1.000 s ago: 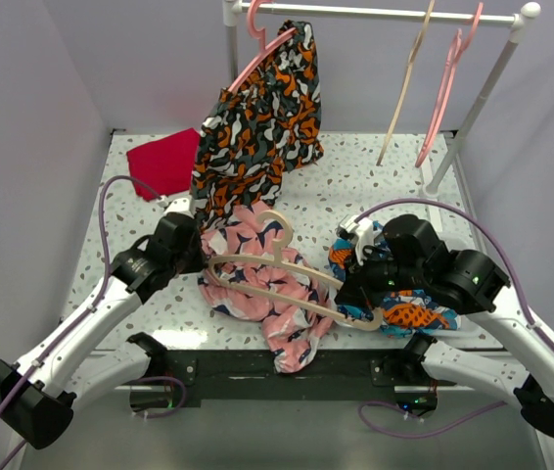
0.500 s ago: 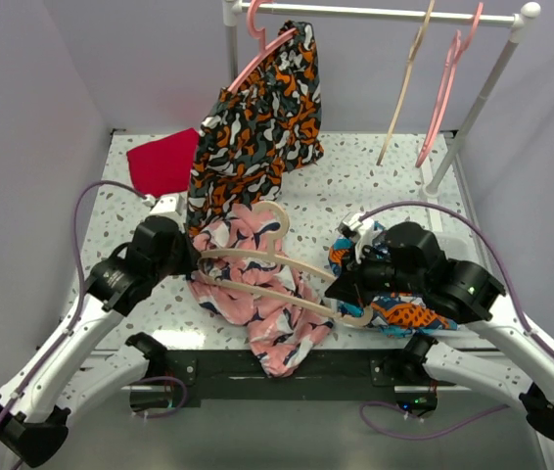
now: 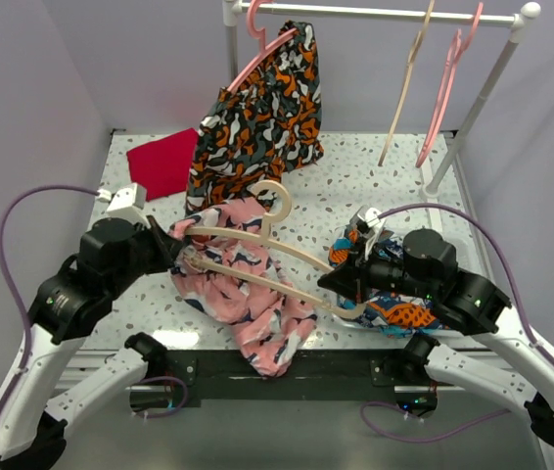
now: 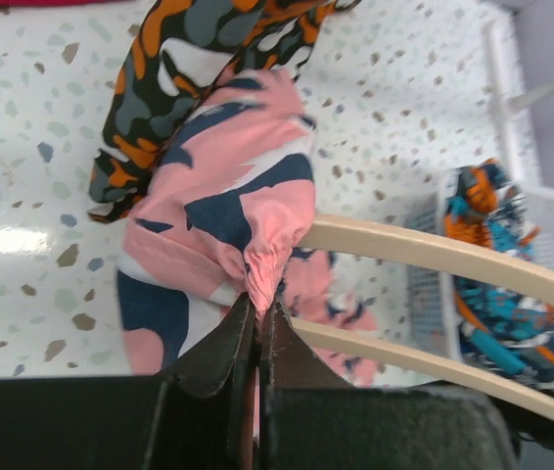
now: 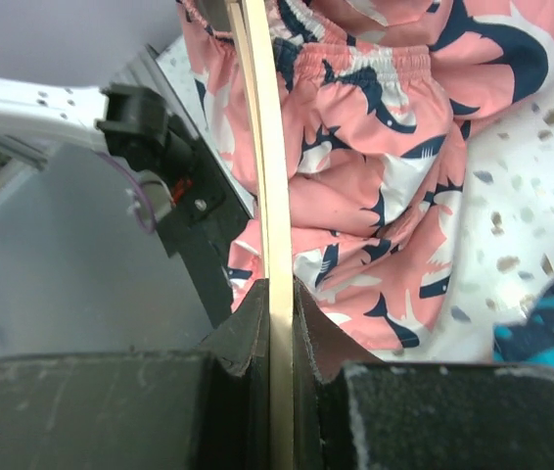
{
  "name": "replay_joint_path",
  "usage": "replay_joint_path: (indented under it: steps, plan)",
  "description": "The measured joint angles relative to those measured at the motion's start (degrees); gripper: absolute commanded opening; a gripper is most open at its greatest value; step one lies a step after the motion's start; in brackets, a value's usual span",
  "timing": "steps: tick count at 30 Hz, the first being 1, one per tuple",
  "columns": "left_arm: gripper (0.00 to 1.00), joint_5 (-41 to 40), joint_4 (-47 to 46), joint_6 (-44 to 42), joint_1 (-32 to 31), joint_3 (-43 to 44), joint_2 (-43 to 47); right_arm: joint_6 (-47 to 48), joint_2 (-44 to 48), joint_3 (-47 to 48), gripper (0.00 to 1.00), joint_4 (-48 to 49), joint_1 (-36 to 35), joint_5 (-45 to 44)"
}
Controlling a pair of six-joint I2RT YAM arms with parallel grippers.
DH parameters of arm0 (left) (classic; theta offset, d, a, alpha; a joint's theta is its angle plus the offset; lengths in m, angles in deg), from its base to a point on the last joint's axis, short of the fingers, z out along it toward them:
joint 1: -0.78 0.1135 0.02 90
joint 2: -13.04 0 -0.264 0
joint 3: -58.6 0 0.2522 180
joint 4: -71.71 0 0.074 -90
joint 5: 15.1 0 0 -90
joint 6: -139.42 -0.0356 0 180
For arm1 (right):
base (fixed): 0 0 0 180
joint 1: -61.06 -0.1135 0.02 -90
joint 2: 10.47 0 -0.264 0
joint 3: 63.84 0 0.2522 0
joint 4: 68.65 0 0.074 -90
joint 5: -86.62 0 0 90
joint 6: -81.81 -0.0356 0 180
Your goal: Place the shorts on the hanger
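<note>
The pink shorts [image 3: 248, 294] with navy-and-white print hang in a bunch over the table's front middle, draped around the cream hanger [image 3: 257, 257]. My left gripper [image 3: 181, 253] is shut on a pinched fold of the shorts [image 4: 262, 264] at the hanger's left end. The hanger's two bars [image 4: 424, 250] run off to the right in the left wrist view. My right gripper [image 3: 341, 294] is shut on the hanger's right end, and the thin bar [image 5: 269, 196] passes straight between its jaws, with the shorts [image 5: 375, 147] behind it.
An orange-black-white garment [image 3: 257, 122] hangs from a pink hanger on the rail [image 3: 375, 12] at the back. Another cream hanger [image 3: 404, 88] and a pink one [image 3: 445, 88] hang further right. A red cloth [image 3: 162, 164] lies back left. A white basket with blue-orange cloth [image 3: 404, 313] sits under my right arm.
Both arms have lifted and shifted left with the hanger and shorts. The left gripper has pulled the shorts' edge further left, and the shorts still reach about as far toward the front edge.
</note>
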Motion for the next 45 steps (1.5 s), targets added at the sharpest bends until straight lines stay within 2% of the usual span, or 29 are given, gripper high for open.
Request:
replay_joint_path:
  steps: [4, 7, 11, 14, 17, 19, 20, 21, 24, 26, 31, 35, 40, 45]
  plan:
    - [0.0, 1.66, 1.62, 5.27, 0.0, 6.51, 1.22, -1.73, -1.11, -2.54, 0.0, 8.11, -1.66, 1.42]
    - [0.0, 1.11, 1.77, 9.44, 0.0, 8.79, 3.87, -1.9, -3.15, -2.82, 0.0, 12.63, -7.06, -0.52]
    - [0.0, 0.37, 1.64, 13.75, 0.0, 8.96, 8.66, -1.55, -8.02, -2.82, 0.0, 19.06, -17.59, -7.96]
    - [0.0, 0.46, 1.2, 13.68, 0.0, 7.54, 9.01, -1.33, -12.04, -4.44, 0.0, 24.68, -22.18, -14.12]
    - [0.1, 0.74, 1.16, 10.14, 0.0, 4.83, 6.49, -1.16, -14.8, -8.44, 0.0, 31.36, -23.45, -19.61]
    - [0.22, 1.18, 0.76, 6.71, 0.0, 3.04, 3.8, -0.83, -16.68, -11.5, 0.0, 36.46, -23.54, -22.34]
    - [0.29, 1.31, 0.74, 5.11, 0.0, 2.4, 2.64, -0.74, -17.51, -12.68, 0.0, 38.53, -23.54, -23.02]
    - [0.44, 1.36, 0.81, 3.17, 0.0, 1.86, 1.36, -0.61, -18.69, -14.47, 0.0, 42.03, -23.54, -23.93]
    - [0.62, 1.36, 0.68, -2.12, 0.0, 1.66, -1.09, -0.61, -21.24, -17.97, 0.0, 48.72, -23.54, -25.64]
    - [0.66, 1.33, 0.35, -5.46, 0.0, 1.68, -0.61, -0.66, -22.6, -19.76, 0.0, 53.09, -23.54, -26.71]
    - [0.69, 4.37, -2.93, -12.74, 0.0, 2.64, 2.56, -0.81, -24.85, -20.59, 0.0, 59.74, -23.52, -27.93]
    - [0.69, 11.47, -7.91, -18.69, 0.0, 2.67, 3.63, -0.83, -25.2, -20.59, 0.0, 61.42, -23.52, -28.28]
    - [0.67, 16.92, -12.72, -23.65, -0.02, 2.62, 0.85, -0.83, -25.75, -20.59, 0.0, 62.23, -23.54, -28.28]
    - [0.66, 18.67, -15.13, -27.1, -0.11, 2.43, -3.56, -0.83, -26.77, -20.59, 0.0, 62.75, -23.52, -28.26]
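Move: The right hand already grips the hanger near its right end. The shorts' waist, its left edge pinched in the left hand, lies about 28 cm to this hand's left and 6 cm farther out, near its height; the blue cloth in the basket is some 12 cm right, 6 cm ahead and 20 cm below. From the left hand the hanger's neck is about 17 cm right, 5 cm ahead and slightly lower; the patterned shorts hang some 20 cm ahead and 12 cm right. Leftward, then also down, the right hand feeds the held hanger some 15 cm towards and into the shorts' waist. The left hand, still pinching the waist, lifts it about 9 cm while drawing back, lowers it again and opens to let go, then rises and swings right towards the hanger's neck, fingers wide, turning some 30 degrees clockwise and tipping up. ##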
